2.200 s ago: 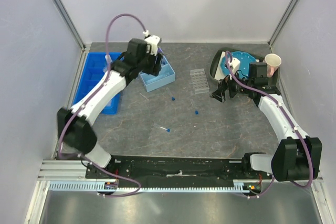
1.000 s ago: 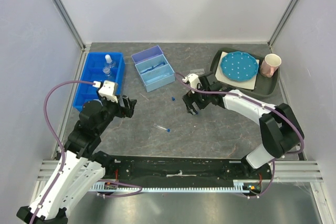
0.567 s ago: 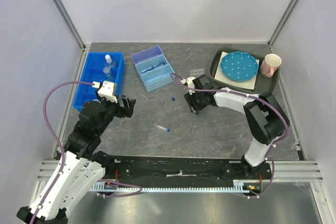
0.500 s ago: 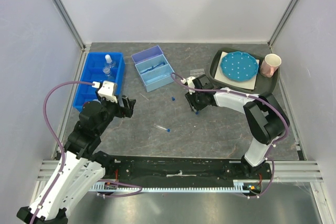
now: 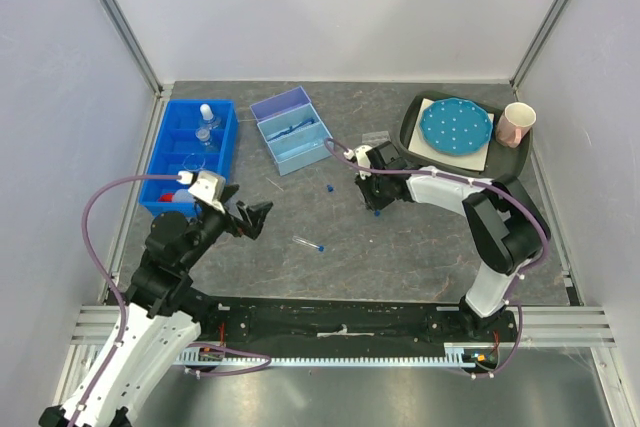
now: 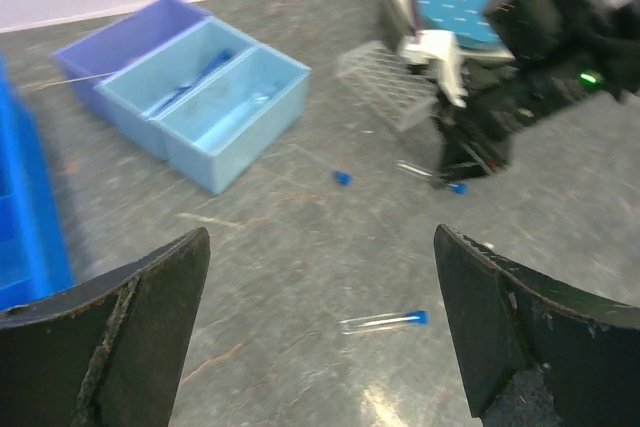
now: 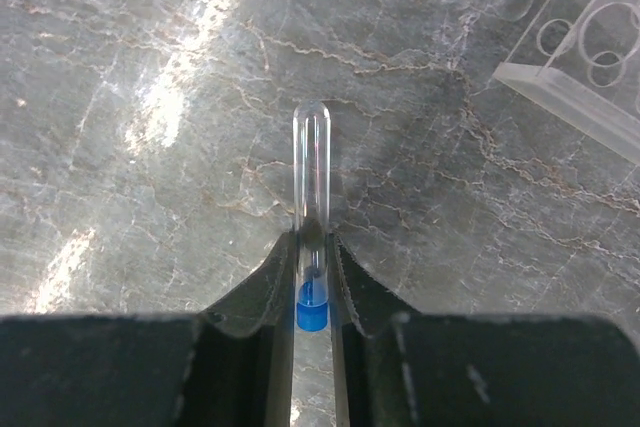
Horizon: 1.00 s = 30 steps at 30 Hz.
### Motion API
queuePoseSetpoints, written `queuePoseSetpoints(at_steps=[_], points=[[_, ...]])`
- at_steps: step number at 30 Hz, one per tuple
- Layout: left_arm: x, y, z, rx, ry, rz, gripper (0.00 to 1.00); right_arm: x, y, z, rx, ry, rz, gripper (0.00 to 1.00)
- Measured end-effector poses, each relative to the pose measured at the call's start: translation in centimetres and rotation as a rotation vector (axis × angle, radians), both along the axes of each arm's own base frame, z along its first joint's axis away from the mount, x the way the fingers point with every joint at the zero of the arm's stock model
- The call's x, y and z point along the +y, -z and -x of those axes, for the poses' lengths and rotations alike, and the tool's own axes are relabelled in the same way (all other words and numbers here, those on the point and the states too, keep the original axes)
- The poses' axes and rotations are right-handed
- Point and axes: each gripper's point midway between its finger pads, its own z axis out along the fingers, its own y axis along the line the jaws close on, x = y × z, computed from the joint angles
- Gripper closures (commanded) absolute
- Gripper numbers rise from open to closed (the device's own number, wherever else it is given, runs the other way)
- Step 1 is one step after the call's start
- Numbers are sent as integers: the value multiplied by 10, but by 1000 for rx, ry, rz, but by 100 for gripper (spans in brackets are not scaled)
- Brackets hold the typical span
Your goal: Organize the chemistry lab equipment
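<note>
My right gripper [image 7: 312, 247] is shut on a blue-capped clear tube [image 7: 311, 167], gripped near its cap, with the glass end pointing forward low over the table. From above, that gripper [image 5: 372, 202] sits at table centre-right. My left gripper [image 6: 320, 237] hangs open and holds nothing, above the table at left [image 5: 250, 217]. Another blue-capped tube [image 6: 385, 321] lies flat between and beyond its fingers, also in the top view [image 5: 309, 244]. A small blue-capped piece [image 5: 328, 188] lies further back. Flasks and a white bottle [image 5: 206, 113] stand in the blue bin [image 5: 165, 159].
A light blue two-part box [image 5: 295, 137] with its lid sits behind centre. A clear tube rack [image 7: 590, 67] lies just behind my right gripper. A dark tray [image 5: 412, 122] at back right carries the dotted blue disc [image 5: 456, 127] and a pink mug [image 5: 518, 124].
The right gripper's jaws closed onto the blue-capped tube on the table. The left arm shifted toward the table's middle and its jaws opened wider.
</note>
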Motion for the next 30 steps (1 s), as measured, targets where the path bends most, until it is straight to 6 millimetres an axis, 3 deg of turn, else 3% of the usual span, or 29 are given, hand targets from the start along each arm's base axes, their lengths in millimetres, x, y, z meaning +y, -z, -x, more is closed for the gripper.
queuePoseSetpoints(at_steps=[4,10,14,16,19,22,26,30], points=[[-33,7,17,-68,219,44,4,5,-8,8,3,-66,-33,81],[-70,18,37,-35,457,96,4,30,-81,47,-72,-316,-252,80],[-86,31,30,182,452,253,9,40,-124,76,-142,-479,-375,80],[-98,46,24,374,428,387,12,42,-136,90,-158,-544,-411,79],[-111,74,24,607,380,553,15,47,-142,104,-154,-609,-440,79],[-129,99,36,801,341,665,17,50,-140,116,-125,-652,-454,79],[-154,93,42,877,354,729,21,53,-140,125,-112,-690,-468,79],[-175,79,36,882,369,764,31,56,-141,130,-109,-716,-477,79]])
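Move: The right fingers already pinch a test tube near its blue cap as it lies on the table, its middle about 2 cm ahead and 2 cm left of them. The open left gripper, where that tube is being taken, is some 13 cm back, 27 cm left and 23 cm higher. The rack is about 15 cm straight ahead; the near loose tube lies 11 cm back and 16 cm left. From the left hand the held tube is about 15 cm ahead, 25 cm right and 23 cm below. Up and back by about 14 cm each way, drifting left, the right hand carries the still-pinched tube off the table towards the left gripper, turning counter-clockwise and rolling its left side up, then easing off. The left hand swings right and downward to meet it, rolling over until its fingers point across to the right; they narrow a little but stay open near the tube's free end. ##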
